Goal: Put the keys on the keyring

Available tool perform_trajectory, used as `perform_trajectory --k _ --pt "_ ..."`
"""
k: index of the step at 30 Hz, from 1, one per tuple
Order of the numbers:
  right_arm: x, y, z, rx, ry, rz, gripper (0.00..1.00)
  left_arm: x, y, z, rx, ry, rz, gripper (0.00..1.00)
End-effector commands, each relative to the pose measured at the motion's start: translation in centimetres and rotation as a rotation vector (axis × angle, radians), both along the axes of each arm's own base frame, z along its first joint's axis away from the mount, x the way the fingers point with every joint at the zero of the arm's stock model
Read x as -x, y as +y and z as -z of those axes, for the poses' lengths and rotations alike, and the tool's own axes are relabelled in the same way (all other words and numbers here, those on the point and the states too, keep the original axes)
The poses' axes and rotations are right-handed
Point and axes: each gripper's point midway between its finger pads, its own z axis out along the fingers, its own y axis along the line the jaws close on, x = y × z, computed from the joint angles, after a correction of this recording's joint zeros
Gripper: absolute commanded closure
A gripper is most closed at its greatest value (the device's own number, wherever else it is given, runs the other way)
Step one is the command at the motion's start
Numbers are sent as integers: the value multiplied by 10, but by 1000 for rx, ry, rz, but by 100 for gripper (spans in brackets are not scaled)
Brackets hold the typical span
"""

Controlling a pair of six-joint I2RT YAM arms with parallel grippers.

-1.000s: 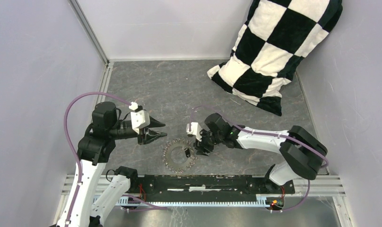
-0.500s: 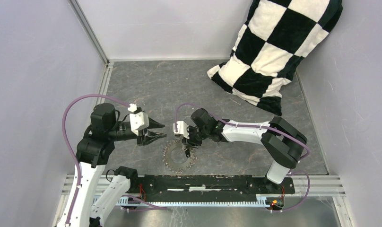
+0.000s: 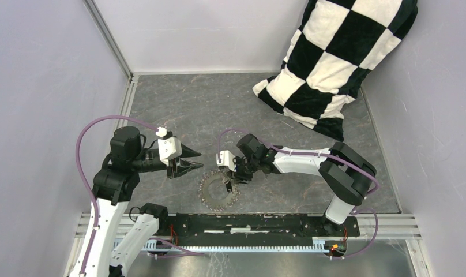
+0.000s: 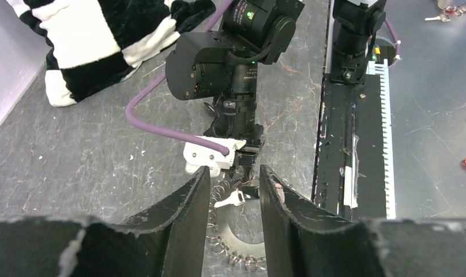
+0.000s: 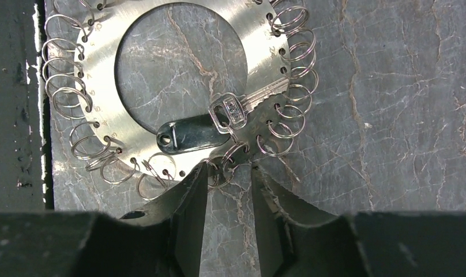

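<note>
The keyring (image 3: 210, 197) is a flat metal disc with a hollow centre (image 5: 259, 63) and several small split rings along its rim, lying on the grey table. On it lies a silvery key (image 5: 236, 107) joined to a black oblong tag (image 5: 187, 134). My right gripper (image 3: 230, 178) hovers at the disc's far edge. In the right wrist view its tips (image 5: 229, 167) stand open on either side of one rim split ring. My left gripper (image 3: 200, 160) is open and empty, left of the disc and above the table. Between its fingers (image 4: 233, 173) I see the key (image 4: 230, 199) and disc (image 4: 240, 251).
A black-and-white checkered pillow (image 3: 334, 63) leans in the back right corner. A black rail (image 3: 254, 222) runs along the near table edge. Walls close in the left, back and right sides.
My right arm has shifted slightly left near the disc's far edge, and its jaws have narrowed. The left arm has barely moved.
</note>
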Motion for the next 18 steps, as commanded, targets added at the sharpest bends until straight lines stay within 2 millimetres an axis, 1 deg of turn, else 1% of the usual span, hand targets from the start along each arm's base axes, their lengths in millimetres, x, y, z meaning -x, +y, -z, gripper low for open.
perform_trajectory --k 1,5,11,13,16,18 --pt "-2 10 -8 -50 2 -4 62 1 1 -8 -8 -69 14 57" --pt "-3 17 -7 -61 25 4 70 0 1 -8 -10 -78 10 57" --pt "-1 17 2 -44 88 11 80 0 2 -8 -18 -93 9 57" --pt "0 17 4 -37 102 13 85 0 2 -8 -19 -96 10 57" --pt "-3 18 3 -36 106 21 99 0 3 -8 -21 -101 10 57" --pt "-5 19 0 -47 100 30 100 1 3 -8 -20 -102 9 57"
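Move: The key's split ring, at the keyring's edge, lies almost between the right fingertips, about 1 cm to their left and 1 cm below. The key is some 3 cm to the left and 1 cm ahead; the black tag is about 2 cm back and 2 cm to the left. The keyring's centre is roughly 3 cm back and 5 cm to the left. From the idle left hand the split ring lies about 8 cm right, 3 cm ahead and 28 cm down. Leftward by only about 1 cm, the right hand eases in at the keyring's edge, dipping nearly 1 cm on the way and coming back up slightly, while the wrist tips some 5 degrees. Its half-open fingers close steadily until all but shut, pinching the key's split ring between their tips. ##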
